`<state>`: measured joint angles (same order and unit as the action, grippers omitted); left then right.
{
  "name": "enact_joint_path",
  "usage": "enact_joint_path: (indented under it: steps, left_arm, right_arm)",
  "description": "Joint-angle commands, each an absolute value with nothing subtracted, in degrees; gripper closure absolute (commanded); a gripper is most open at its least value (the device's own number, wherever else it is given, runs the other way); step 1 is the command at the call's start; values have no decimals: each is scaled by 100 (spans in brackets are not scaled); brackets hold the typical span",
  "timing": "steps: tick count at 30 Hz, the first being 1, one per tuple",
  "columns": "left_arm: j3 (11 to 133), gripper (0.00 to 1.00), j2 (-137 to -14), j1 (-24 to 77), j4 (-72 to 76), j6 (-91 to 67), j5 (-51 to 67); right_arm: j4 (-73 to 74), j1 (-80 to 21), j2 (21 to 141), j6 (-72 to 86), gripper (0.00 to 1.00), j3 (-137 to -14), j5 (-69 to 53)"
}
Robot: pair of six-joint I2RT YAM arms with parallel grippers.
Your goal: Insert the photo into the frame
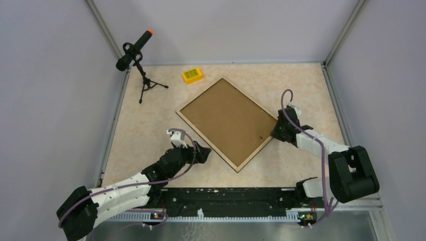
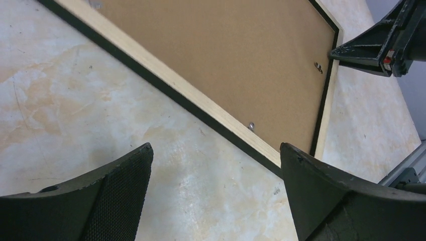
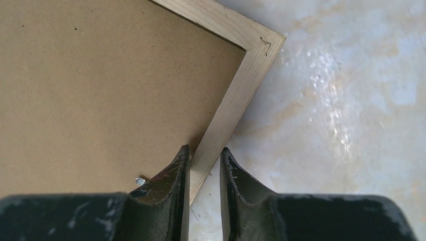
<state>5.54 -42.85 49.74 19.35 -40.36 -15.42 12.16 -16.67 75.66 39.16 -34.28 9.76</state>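
Note:
The frame (image 1: 248,99) lies back up on the table, turned like a diamond. Its light wood rail (image 3: 236,100) surrounds a brown backing board (image 1: 226,120). The photo is out of view. My right gripper (image 1: 275,131) is at the frame's right corner. In the right wrist view its jaws straddle the wood rail (image 3: 205,149), one fingertip over the board and one outside, and they are shut on it. My left gripper (image 1: 201,150) hovers wide open (image 2: 216,148) over bare table, just short of the frame's lower-left rail (image 2: 166,75), holding nothing.
A telescope on a small tripod (image 1: 135,50) stands at the back left. A yellow box (image 1: 192,75) lies behind the frame. Metal uprights and grey walls enclose the table, and a black rail (image 1: 226,198) runs along the near edge.

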Motion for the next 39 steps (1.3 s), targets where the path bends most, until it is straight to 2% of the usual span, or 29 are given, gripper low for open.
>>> enact_joint_path:
  steps: [1, 5, 12, 13, 14, 18, 20, 21, 29, 39]
  left_arm:
    - [488, 1, -4280, 4939, 2162, -4056, -1533]
    - [571, 2, -4466, 4936, 2170, -4045, -1522]
    - [731, 2, -4810, 4924, 2191, -3990, -1424]
    - [740, 2, -4823, 4916, 2196, -3983, -1426]
    - [734, 2, -4833, 4913, 2202, -3984, -1412]
    - [730, 2, -4855, 4902, 2235, -3990, -1404]
    - [730, 2, -4879, 4890, 2266, -3994, -1398]
    - [730, 2, -4904, 4883, 2286, -3988, -1390]
    - [784, 2, -5037, 4862, 2318, -3934, -1261]
    - [383, 2, -4352, 4856, 2437, -4014, -1317]
  right_arm:
    - [512, -1602, 7761, 2089, 100, -3642, 151]
    - [378, -1523, 8277, 1654, 100, -3932, -677]
    - [1272, -1512, 9680, 1359, 100, -5469, -563]
    - [1502, -1524, 9830, 1366, 96, -5812, -540]
    - [1751, -1521, 9935, 1398, 87, -6016, -511]
    - [2803, -1573, 9959, 1838, 44, -6487, -319]
    - [3003, -1755, 9615, 2235, 33, -6337, -58]
    - [3016, -1872, 9416, 2465, 31, -6235, 105]
    - [3102, -2021, 8962, 4735, 27, -5795, 709]
    - [3710, -2161, 9645, 5613, 29, -6286, 997]
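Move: The right hand already pinches the frame's near-right side, close to its right-hand corner; the frame's middle lies about 18 cm to its left and 5 cm farther out, just below it. A metal clip on the backing board sits roughly 4 cm to the hand's left, level with it fore and aft and slightly below. From the left hand the frame's middle is some 11 cm ahead, 8 cm to the right and 7 cm below. Forward and to the left, about 8 cm and 5 cm, the right hand drags the pinched frame side over the table, its wrist turning some 25 degrees counter-clockwise to swing the frame. Its fingers then open and let go; the hand draws back about 5 cm, lifting, then sinks again over the frame's right side while turning back clockwise. The left hand, fingers wide open, dips about 2.5 cm and comes most of the way back up. ##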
